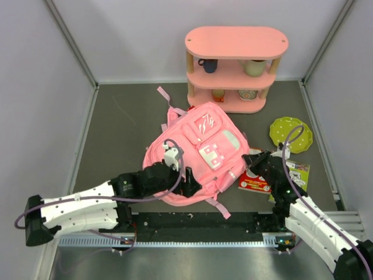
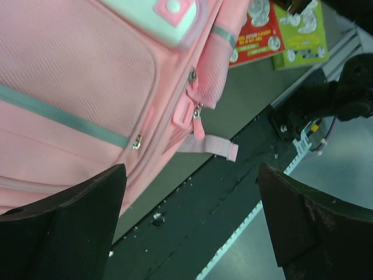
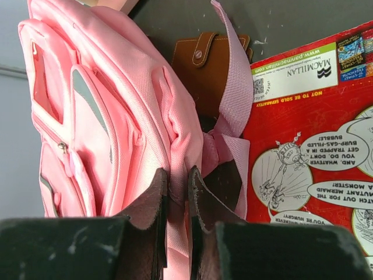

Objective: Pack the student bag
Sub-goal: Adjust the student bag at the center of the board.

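Note:
The student bag [image 1: 198, 149] is a soft pink backpack lying front-up in the middle of the table. My right gripper [image 3: 178, 181] is shut on a fold of its pink fabric at the bag's right side [image 1: 249, 159], beside a pink strap [image 3: 236, 87]. My left gripper [image 2: 192, 221] is wide open with nothing between its fingers, hovering over the bag's near edge [image 1: 190, 182] and the dark rail. Zipper pulls [image 2: 195, 111] on the bag's side show just beyond the left fingers.
A red book [image 1: 253, 179] and a green book [image 1: 298, 172] lie right of the bag, with a green dotted plate [image 1: 290, 134] behind them. A brown wallet [image 3: 208, 64] lies against the bag. A pink three-tier shelf [image 1: 236, 44] holding cups stands at the back.

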You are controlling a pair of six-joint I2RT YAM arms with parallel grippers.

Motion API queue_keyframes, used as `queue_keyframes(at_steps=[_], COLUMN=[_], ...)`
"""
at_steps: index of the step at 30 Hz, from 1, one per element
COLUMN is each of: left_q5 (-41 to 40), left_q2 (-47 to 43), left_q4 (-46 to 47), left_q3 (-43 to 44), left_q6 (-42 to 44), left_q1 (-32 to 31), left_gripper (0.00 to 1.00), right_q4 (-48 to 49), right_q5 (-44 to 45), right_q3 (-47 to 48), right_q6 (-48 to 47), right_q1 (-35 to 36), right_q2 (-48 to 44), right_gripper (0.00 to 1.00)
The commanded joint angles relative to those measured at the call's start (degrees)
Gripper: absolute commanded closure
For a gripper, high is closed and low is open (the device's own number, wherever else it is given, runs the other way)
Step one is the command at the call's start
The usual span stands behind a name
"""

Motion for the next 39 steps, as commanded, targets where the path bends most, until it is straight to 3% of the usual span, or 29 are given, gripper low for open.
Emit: queue_keyframes(at_steps=[1,3,6,7,8,10,16,22,27,39], left_q5=[-7.7,-13.7,-22.9,-24.1,-25.2,-27.2,-31.5,-34.6,-38.5,-42.7], left_q2=[2.1,2.5,1.1,0.3,-1.0,-2.9,-7.1,-6.8,-9.5,-10.2], left_q4=[1.1,-3.4,-12.3,-14.1,-18.7,-22.5,-34.4,-35.9,-31.4,-32.7], left_q3=[-1.4,-1.3,-2.3,-3.1,-3.5,-4.9,-5.9,-8.4,-8.3,-4.2], left_q6=[-11.3,-16.4,-26.9,-31.1,-33.7,-40.5,-50.2,-54.8,-48.3,-41.0], left_q1=[-8.1,-12.3,-16.7,-16.8,-16.7,-16.8,-16.7,-16.8,-16.8,-16.7], left_gripper=[0.02,0.02,0.01,0.01,0.01,0.01,0.01,0.01,0.02,0.02], right_q4=[4.0,3.9,3.4,2.6,1.7,-1.8,-5.4,-4.5,1.7,7.1], right_q5=[3.0,1.9,-1.2,-1.9,-2.9,-2.7,-1.4,-11.9,-23.0,-16.9], right_q3=[1.8,2.2,4.2,4.9,6.6,8.9,16.9,25.9,32.7,62.5], right_q6=[-2.3,-4.8,-10.5,-11.8,-13.2,-16.5,-23.8,-28.1,-27.3,-23.8], right_q1=[0.0,0.1,0.0,0.0,-0.1,-0.1,-2.0,-5.2,-5.2,1.8], right_q2=[-0.6,0.6,3.3,4.0,4.9,7.1,10.0,19.1,29.2,61.7], right_gripper=[1.0,1.0,0.73,0.51,0.41,0.26,0.07,0.06,0.06,0.01])
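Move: The right hand still pinches the bag's right side edge. The bag's far end, its next goal, lies about 18 cm ahead, 14 cm left and 3 cm lower; the shelf stands about 27 cm ahead and 7 cm left, the wallet 8 cm ahead and 5 cm left, the red book 3 cm right and 1 cm back. From the empty left hand, the bag's near-left corner is about 13 cm left, 1 cm ahead and 13 cm below. Dipping a little, the right hand opens wide and lets go of the bag's edge, then climbs and swings forward and left, some 16 cm out, towards the bag's far end by the shelf, rolling left side down and turning counter-clockwise. The left, open throughout, draws back about 5 cm while sinking, sweeps some 11 cm left and forward again towards the near-left corner, turning about 35 degrees counter-clockwise, and lifts slightly at the end. ##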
